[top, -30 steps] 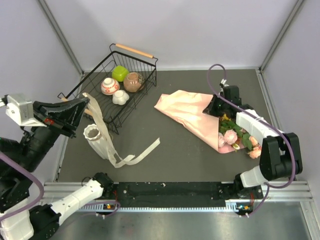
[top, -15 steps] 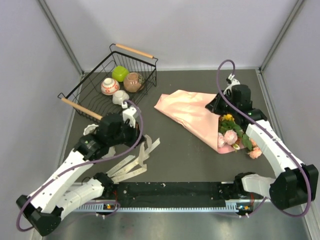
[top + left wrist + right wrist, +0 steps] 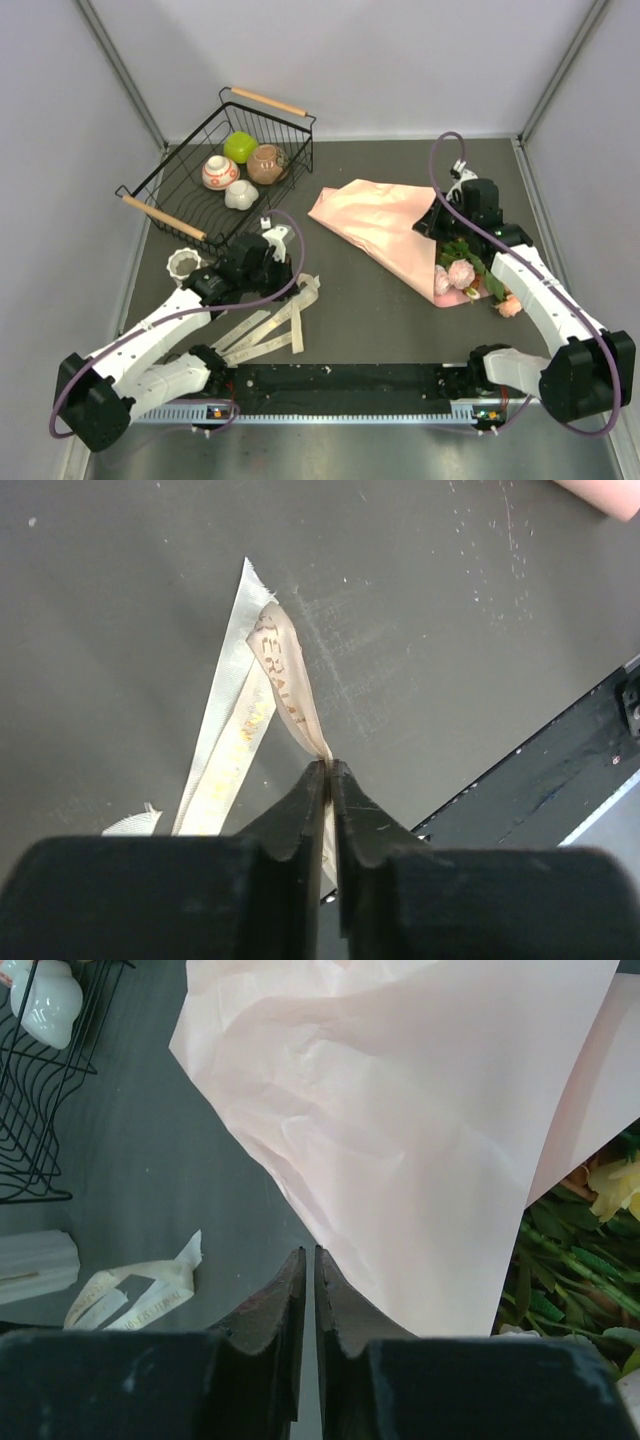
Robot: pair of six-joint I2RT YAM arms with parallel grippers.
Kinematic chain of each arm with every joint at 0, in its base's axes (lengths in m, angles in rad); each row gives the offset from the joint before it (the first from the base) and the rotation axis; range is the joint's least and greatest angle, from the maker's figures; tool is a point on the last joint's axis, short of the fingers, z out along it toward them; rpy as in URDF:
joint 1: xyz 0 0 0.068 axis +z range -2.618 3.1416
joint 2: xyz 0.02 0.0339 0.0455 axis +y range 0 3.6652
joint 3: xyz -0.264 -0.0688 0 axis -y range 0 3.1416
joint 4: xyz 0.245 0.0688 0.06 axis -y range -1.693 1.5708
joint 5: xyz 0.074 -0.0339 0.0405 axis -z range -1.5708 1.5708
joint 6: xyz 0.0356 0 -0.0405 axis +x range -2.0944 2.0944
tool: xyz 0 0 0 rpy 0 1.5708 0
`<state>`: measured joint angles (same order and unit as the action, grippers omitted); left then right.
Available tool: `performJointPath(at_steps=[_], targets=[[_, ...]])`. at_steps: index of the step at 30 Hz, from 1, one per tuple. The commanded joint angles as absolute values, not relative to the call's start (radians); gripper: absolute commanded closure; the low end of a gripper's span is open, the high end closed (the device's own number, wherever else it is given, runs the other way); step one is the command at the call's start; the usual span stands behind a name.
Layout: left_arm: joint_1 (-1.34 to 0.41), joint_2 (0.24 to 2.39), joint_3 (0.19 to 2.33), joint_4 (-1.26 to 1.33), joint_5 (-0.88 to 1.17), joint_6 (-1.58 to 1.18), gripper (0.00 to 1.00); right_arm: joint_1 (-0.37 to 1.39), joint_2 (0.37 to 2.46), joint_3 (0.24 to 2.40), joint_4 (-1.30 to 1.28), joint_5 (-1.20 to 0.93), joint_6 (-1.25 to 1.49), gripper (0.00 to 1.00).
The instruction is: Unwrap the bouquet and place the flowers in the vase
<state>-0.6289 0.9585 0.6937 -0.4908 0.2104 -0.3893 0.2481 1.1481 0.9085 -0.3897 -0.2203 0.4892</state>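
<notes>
The bouquet's pink wrapping paper (image 3: 372,222) lies spread open on the dark mat, and the flowers (image 3: 462,272), pink and yellow with green stems, show at its right end. The cream ribbon (image 3: 268,328) lies loose on the mat left of it. My left gripper (image 3: 285,277) is low over the mat, shut on the ribbon (image 3: 262,685) at its fingertips (image 3: 316,780). Over the paper's (image 3: 420,1110) right end hovers my right gripper (image 3: 435,222), its jaws together but for a thin slit, with nothing between them. The white ribbed vase (image 3: 183,265) stands left of my left arm.
A black wire basket (image 3: 178,190) at the back left holds a green pot (image 3: 240,146), a brown pot (image 3: 266,164), a white-and-red pot (image 3: 219,172) and a small white piece (image 3: 240,194). A metal rail (image 3: 350,385) runs along the near edge.
My left arm has swung down from high on the left to the mat, carrying the ribbon rightward; the ribbon now lies folded on the mat. My right gripper has shifted slightly over the paper.
</notes>
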Motion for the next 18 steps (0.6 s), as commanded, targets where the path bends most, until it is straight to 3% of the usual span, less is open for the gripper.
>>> performJointPath(at_steps=[1, 2, 4, 5, 7, 8, 11, 14, 18], targets=[[-0.629, 0.954, 0.703, -0.431, 0.199, -0.385, 0.59, 0.19, 1.181, 0.965, -0.37, -0.244, 0.462, 0.9], [-0.629, 0.942, 0.704, -0.439, 0.199, -0.382, 0.47, 0.164, 1.189, 0.969, -0.37, -0.259, 0.463, 0.81], [-0.627, 0.887, 0.709, -0.439, 0.205, -0.37, 0.21, 0.095, 1.221, 0.988, -0.364, -0.302, 0.466, 0.76], [-0.629, 0.867, 0.715, -0.439, 0.21, -0.362, 0.12, 0.077, 1.235, 0.995, -0.362, -0.308, 0.462, 0.67], [-0.629, 0.81, 0.735, -0.437, 0.232, -0.344, 0.09, 0.034, 1.261, 1.026, -0.354, -0.305, 0.446, 0.56], [-0.627, 0.796, 0.742, -0.436, 0.233, -0.339, 0.08, 0.022, 1.299, 1.038, -0.351, -0.305, 0.44, 0.45], [-0.627, 0.755, 0.779, -0.437, 0.256, -0.33, 0.08, -0.043, 1.397, 1.101, -0.33, -0.362, 0.442, 0.35], [-0.627, 0.733, 0.81, -0.44, 0.297, -0.325, 0.09, -0.077, 1.483, 1.164, -0.275, -0.461, 0.459, 0.29], [-0.629, 0.697, 0.819, -0.43, 0.362, -0.331, 0.11, -0.081, 1.647, 1.276, -0.268, -0.537, 0.468, 0.28]])
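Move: Hanging from the left fingertips, the ribbon has its heap's middle about 6 cm back, 5 cm left and 11 cm below. The vase stands some 20 cm left and 2 cm back of that hand. For the right hand, the wrapping's far flap lies about 10 cm ahead, 11 cm right and 14 cm down; the opened sheet's middle is 7 cm ahead and 8 cm left, the pink roses 7 cm back and 12 cm right. Straight up goes the left hand, about 10 cm, once its fingers have spread wide and let go of the ribbon, its tips tilting up as it leaves. The right hand sweeps right and then forward, roughly 13 cm in all at nearly constant height, over the wrapping towards its far flap, opening its nearly shut, empty fingers most of the way. ##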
